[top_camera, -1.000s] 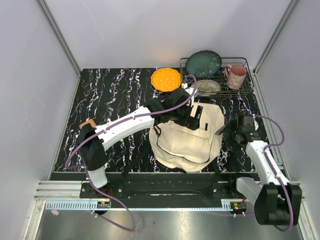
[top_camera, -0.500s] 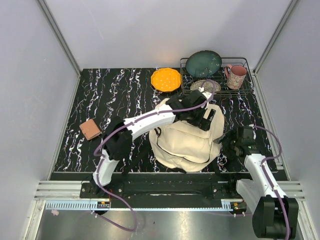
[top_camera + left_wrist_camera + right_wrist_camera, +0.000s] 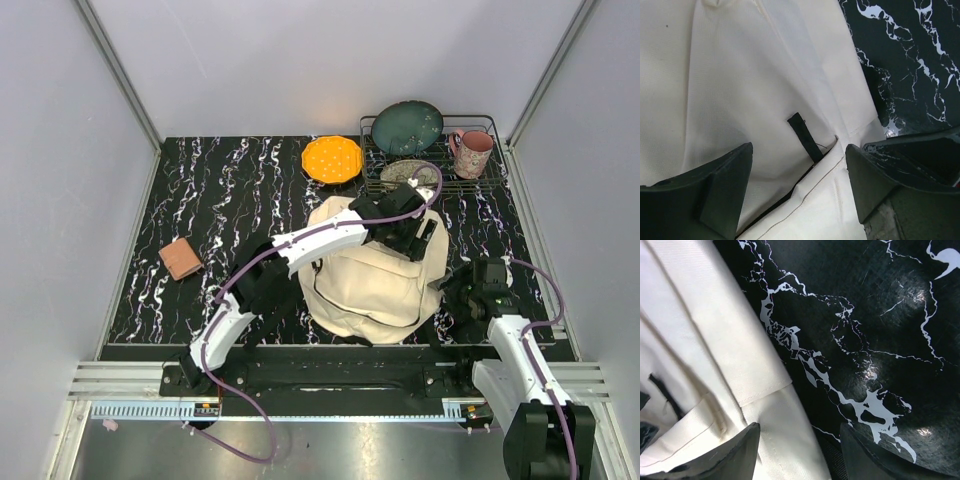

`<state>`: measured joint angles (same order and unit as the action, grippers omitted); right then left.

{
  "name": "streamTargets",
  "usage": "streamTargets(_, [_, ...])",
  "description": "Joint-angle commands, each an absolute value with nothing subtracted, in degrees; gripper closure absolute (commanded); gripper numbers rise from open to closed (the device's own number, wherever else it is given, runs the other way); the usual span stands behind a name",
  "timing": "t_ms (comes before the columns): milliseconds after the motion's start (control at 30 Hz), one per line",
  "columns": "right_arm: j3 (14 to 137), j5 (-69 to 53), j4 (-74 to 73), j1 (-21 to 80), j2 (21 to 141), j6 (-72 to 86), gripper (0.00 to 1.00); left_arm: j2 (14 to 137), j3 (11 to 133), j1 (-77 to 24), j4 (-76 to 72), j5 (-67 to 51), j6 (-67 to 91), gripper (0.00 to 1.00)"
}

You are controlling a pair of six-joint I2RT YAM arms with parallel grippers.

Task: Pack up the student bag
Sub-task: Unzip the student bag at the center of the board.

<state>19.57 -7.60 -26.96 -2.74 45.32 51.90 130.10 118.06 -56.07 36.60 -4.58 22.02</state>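
The cream student bag point(image 3: 365, 285) lies flat on the black marbled table, right of centre. My left arm reaches across it, and the left gripper point(image 3: 418, 238) hovers over the bag's upper right part. In the left wrist view the left gripper point(image 3: 797, 192) is open, its fingers either side of a seam of the bag point(image 3: 740, 75) with a black pull tab point(image 3: 804, 135). My right gripper point(image 3: 457, 295) sits at the bag's right edge. In the right wrist view the right gripper point(image 3: 800, 452) is open over the hem of the bag point(image 3: 700, 340), holding nothing.
A brown book point(image 3: 181, 258) lies at the table's left. An orange plate point(image 3: 332, 159) sits at the back. A wire rack point(image 3: 480, 180) at the back right holds a green plate point(image 3: 408, 127), a pink mug point(image 3: 472, 152) and a small bowl point(image 3: 410, 172).
The left arm has swung right across the bag, uncovering the brown book, and its jaws have narrowed a little. The right gripper has drawn back toward the near edge along the bag's right side.
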Motion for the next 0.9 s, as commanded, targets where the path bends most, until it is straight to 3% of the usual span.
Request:
streamTargets(0, [19.69, -7.47, -25.22, -2.99, 45.44, 52.21, 0.30, 133.32, 120.41, -56.16, 35.95, -2.99, 25.74, 0.22])
streamTargets(167, [18.28, -8.17, -25.31, -2.99, 43.68, 52.73, 0.31, 135.00, 120.59, -56.08, 34.81, -2.02, 28.12, 0.26])
streamTargets(300, [17.67, -8.44, -25.23, -2.99, 42.98, 52.82, 0.32, 135.35, 120.50, -56.16, 34.45, -2.55, 29.44, 0.38])
streamTargets(633, [17.67, -8.44, -25.40, -2.99, 42.98, 52.91, 0.32, 138.16, 119.18, -56.69, 35.68, -2.46, 29.97, 0.40])
streamTargets(867, [17.67, -8.53, -25.58, -2.90, 42.89, 52.82, 0.32, 138.52, 116.72, -56.78, 36.47, 1.84, 30.76, 0.48])
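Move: The black zip tab at the bag's right end lies nearly under your left gripper, some 4 cm below and roughly 2 cm to its right, level with it in the forward direction. From that gripper the speckled plate in the rack is about 17 cm straight ahead, and the orange plate 20 cm ahead and 20 cm left, both lower. From the right gripper the tab is about 7 cm ahead, 7 cm left and a little higher. Sink the left gripper about 4 cm towards the zip tab, easing it some 2 cm to the right as it goes and turning it about 5 degrees counter-clockwise. Narrow the open fingers by roughly a third so they bracket the tab, without shutting on it yet. Keep the right gripper parked, fingers apart, by the bag's right edge. ##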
